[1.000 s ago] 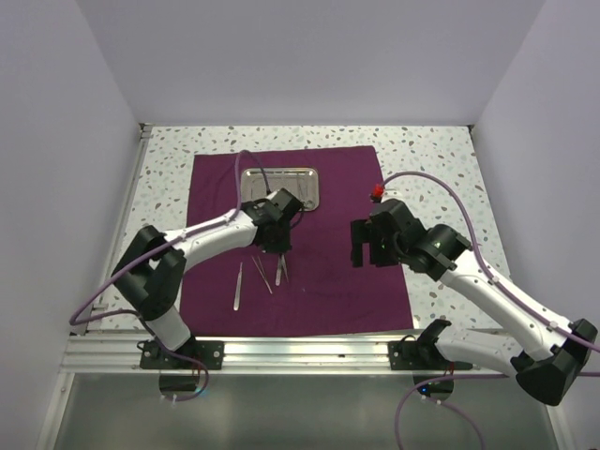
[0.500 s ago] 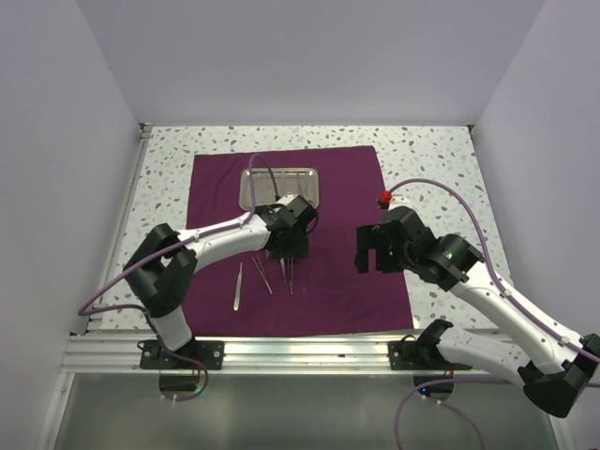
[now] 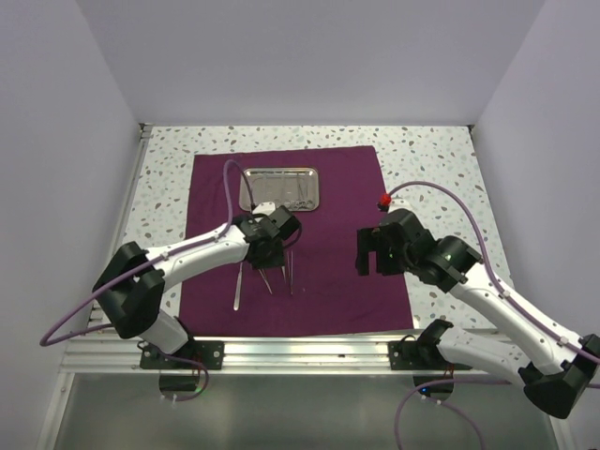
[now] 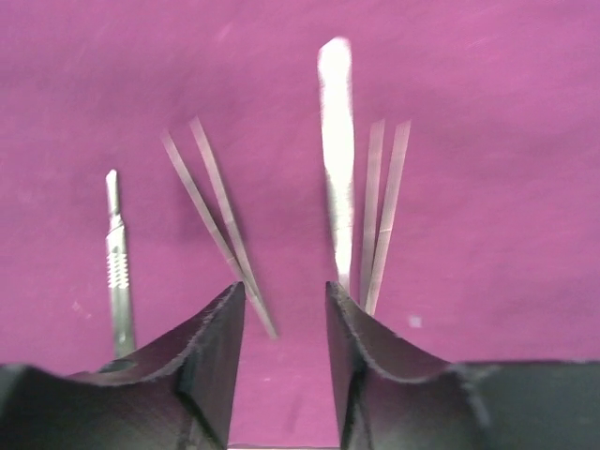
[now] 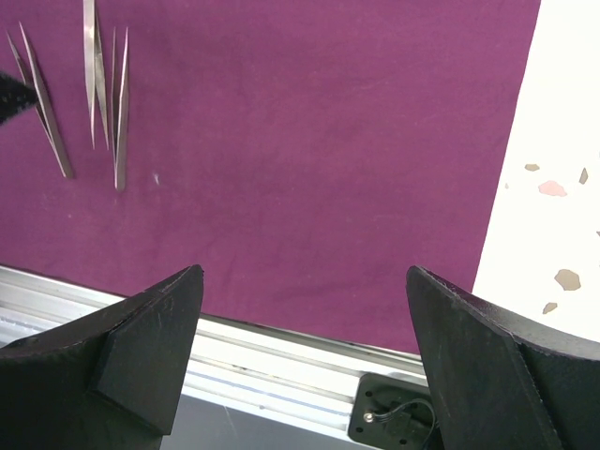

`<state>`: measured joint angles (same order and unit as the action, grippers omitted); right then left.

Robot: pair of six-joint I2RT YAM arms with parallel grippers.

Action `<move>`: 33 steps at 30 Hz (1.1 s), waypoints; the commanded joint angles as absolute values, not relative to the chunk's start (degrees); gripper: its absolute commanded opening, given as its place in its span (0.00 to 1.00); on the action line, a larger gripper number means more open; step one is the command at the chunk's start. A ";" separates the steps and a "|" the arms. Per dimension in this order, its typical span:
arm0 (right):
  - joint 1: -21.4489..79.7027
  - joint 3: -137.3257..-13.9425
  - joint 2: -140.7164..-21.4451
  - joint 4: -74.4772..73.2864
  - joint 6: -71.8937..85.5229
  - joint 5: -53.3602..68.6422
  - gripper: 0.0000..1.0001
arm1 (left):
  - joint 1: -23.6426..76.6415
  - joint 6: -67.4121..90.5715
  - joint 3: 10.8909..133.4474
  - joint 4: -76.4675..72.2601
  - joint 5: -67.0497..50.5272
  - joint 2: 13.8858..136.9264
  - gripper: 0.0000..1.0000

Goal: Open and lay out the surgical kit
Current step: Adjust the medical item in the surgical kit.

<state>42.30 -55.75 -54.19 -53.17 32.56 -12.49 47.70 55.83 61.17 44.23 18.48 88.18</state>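
The surgical kit's maroon cloth [image 3: 337, 234] lies spread flat, with the steel tray [image 3: 279, 189] at its far middle. A scalpel [image 4: 116, 267], one pair of tweezers [image 4: 216, 211], a shiny flat instrument [image 4: 337, 150] and a second pair of tweezers [image 4: 384, 206] lie side by side on the cloth. My left gripper [image 3: 272, 251] hovers just over them. Seen from the wrist, the left gripper [image 4: 281, 291] is open with nothing between its fingers. My right gripper [image 3: 370, 255] hangs wide open over the cloth's right part, empty [image 5: 305, 272].
The speckled white table [image 3: 441, 178] shows around the cloth. An aluminium rail [image 5: 281, 361] runs along the near edge, just below the cloth's hem. White walls close in the left, far and right sides. A red-tipped connector [image 3: 382, 199] sits on the right arm's cable.
My left gripper has come away from the tray toward the near side, gone from shut to open, and left an instrument on the cloth. The right arm shifted slightly nearer.
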 commanded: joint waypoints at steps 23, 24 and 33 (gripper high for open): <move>42.10 -56.25 -54.40 -54.14 32.34 -13.62 0.93 | 47.11 58.71 53.00 38.41 18.72 94.66 0.35; 42.19 -56.25 -54.32 -54.14 32.43 -13.62 0.93 | 47.02 58.19 52.65 37.80 18.37 94.75 0.32; 42.10 -55.55 -53.70 -54.32 33.66 -13.80 0.93 | 46.85 56.34 54.57 37.00 17.75 95.63 0.00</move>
<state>42.30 -55.75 -54.92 -53.60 32.62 -12.64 47.27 57.19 53.80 39.97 17.39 93.76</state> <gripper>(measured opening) 0.928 0.013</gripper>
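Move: The angled tweezers lie some 6 cm below the left hand and about 3 cm to its left, neither ahead nor behind. The wide tweezers lie about 3 cm right and 4 cm ahead of the hand, the straight tweezers 5 cm right and 1 cm ahead. The scalpel is about 9 cm left and 3 cm back. From the idle right hand, the angled tweezers lie roughly 27 cm left, 4 cm ahead and 16 cm below. The left fingers pinch the angled tweezers behind their middle, shutting fully from nearly half open. To get there the hand sinks about 6 cm onto the cloth while easing some 3 cm left and 2 cm back, with a slight tilt, then shifts about 1 cm right again as the fingers close at cloth level. ##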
